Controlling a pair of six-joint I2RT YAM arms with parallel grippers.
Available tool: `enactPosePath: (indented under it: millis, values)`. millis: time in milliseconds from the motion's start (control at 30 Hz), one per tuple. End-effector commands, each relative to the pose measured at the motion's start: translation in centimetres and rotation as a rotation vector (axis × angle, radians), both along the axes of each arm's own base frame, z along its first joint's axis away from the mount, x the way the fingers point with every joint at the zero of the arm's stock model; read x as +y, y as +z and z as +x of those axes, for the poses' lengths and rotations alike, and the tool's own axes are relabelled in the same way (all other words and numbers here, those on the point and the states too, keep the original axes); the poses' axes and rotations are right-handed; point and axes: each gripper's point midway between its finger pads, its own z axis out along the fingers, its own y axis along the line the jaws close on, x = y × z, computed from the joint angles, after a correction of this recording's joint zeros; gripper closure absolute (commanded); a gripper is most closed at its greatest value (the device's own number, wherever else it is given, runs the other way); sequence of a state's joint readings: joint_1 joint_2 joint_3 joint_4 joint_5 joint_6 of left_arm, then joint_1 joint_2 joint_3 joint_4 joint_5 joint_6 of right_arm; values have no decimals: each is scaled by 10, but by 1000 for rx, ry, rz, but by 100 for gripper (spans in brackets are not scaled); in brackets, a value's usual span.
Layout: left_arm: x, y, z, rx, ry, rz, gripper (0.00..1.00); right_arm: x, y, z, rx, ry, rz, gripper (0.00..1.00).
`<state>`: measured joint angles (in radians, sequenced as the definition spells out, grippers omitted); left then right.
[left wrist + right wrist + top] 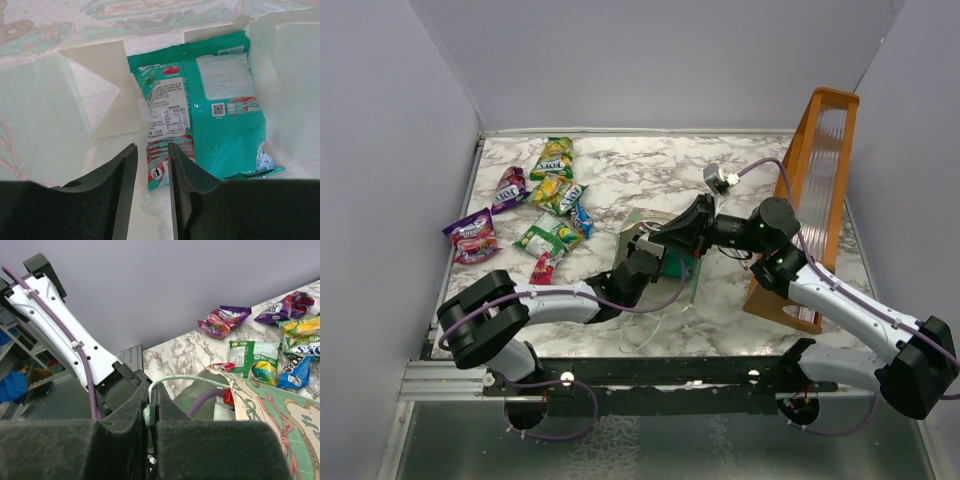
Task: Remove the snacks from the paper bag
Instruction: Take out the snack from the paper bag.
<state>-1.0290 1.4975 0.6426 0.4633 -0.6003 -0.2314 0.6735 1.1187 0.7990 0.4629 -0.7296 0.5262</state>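
The paper bag (692, 283) lies tipped over mid-table, mouth toward the left arm. My left gripper (642, 265) is inside it. In the left wrist view its jaws (151, 147) stand a little apart and empty, just short of a teal packet (215, 115) lying on the bag's cream inner wall (45, 115). My right gripper (672, 237) is shut on the bag's thin loop handle (190, 378) and holds it up; the gripper (150, 388) and the bag's printed side (270, 410) show in the right wrist view. Several snacks (555, 195) lie on the table at the far left.
A tall orange-brown wooden rack (820, 190) stands at the right, beside the right arm. Loose packets include green-yellow (555, 157), purple (508, 188), pink-purple (472, 237) and green (548, 237). Grey walls enclose the marble table (620, 170).
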Motion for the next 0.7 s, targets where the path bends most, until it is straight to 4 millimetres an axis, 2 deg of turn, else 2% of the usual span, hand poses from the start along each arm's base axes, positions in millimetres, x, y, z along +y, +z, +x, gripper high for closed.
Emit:
enactPosePath:
  millis: [0,67,133,233,300,367,467,533,667]
  values:
    - [-10,11,3,-55,-76,-29,65,5,16,13,-31,-45,-3,98]
    - [-8,11,8,-67,-98,-34,64,6,21,18,-43,-58,-24,98]
    - [1,7,22,-56,-84,-34,64,10,20,24,-59,-53,-57,98]
    - [-1,11,32,-50,-119,-38,62,18,10,31,-76,-28,-137,98]
    - [-12,21,27,-37,-183,-65,55,20,6,38,-69,-38,-175,98]
    - [-20,22,15,3,-232,-115,47,21,4,40,-66,-38,-196,98]
    - [-25,14,2,52,-250,-183,41,22,5,34,-67,-4,-183,98]
    - [-30,7,-3,51,-242,-168,39,22,4,31,-56,9,-174,98]
    - [-34,-8,6,59,-171,-121,33,22,5,24,-44,38,-167,98]
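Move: Inside the paper bag, the last teal snack lies about 4 cm ahead of my left fingertips, 4 cm to their right and 6 cm lower. Out on the table, level about 9 cm below that hand, the blue snack is 8 cm ahead and 16 cm left, the green one some 4 cm ahead and 23 cm left. From my right hand, which holds the bag's handle, the teal snack is roughly 12 cm ahead, 4 cm right and 26 cm below. Still inside the bag, my left hand slips about 3 cm forward and a bit left, then comes back and to the right, swinging some 10 degrees clockwise while its fingers spread from a third to nearly two thirds open, lining up astride the teal snack without gripping it. My right hand keeps pinching the handle, carries it forward and left, and tips its fingertips down. ##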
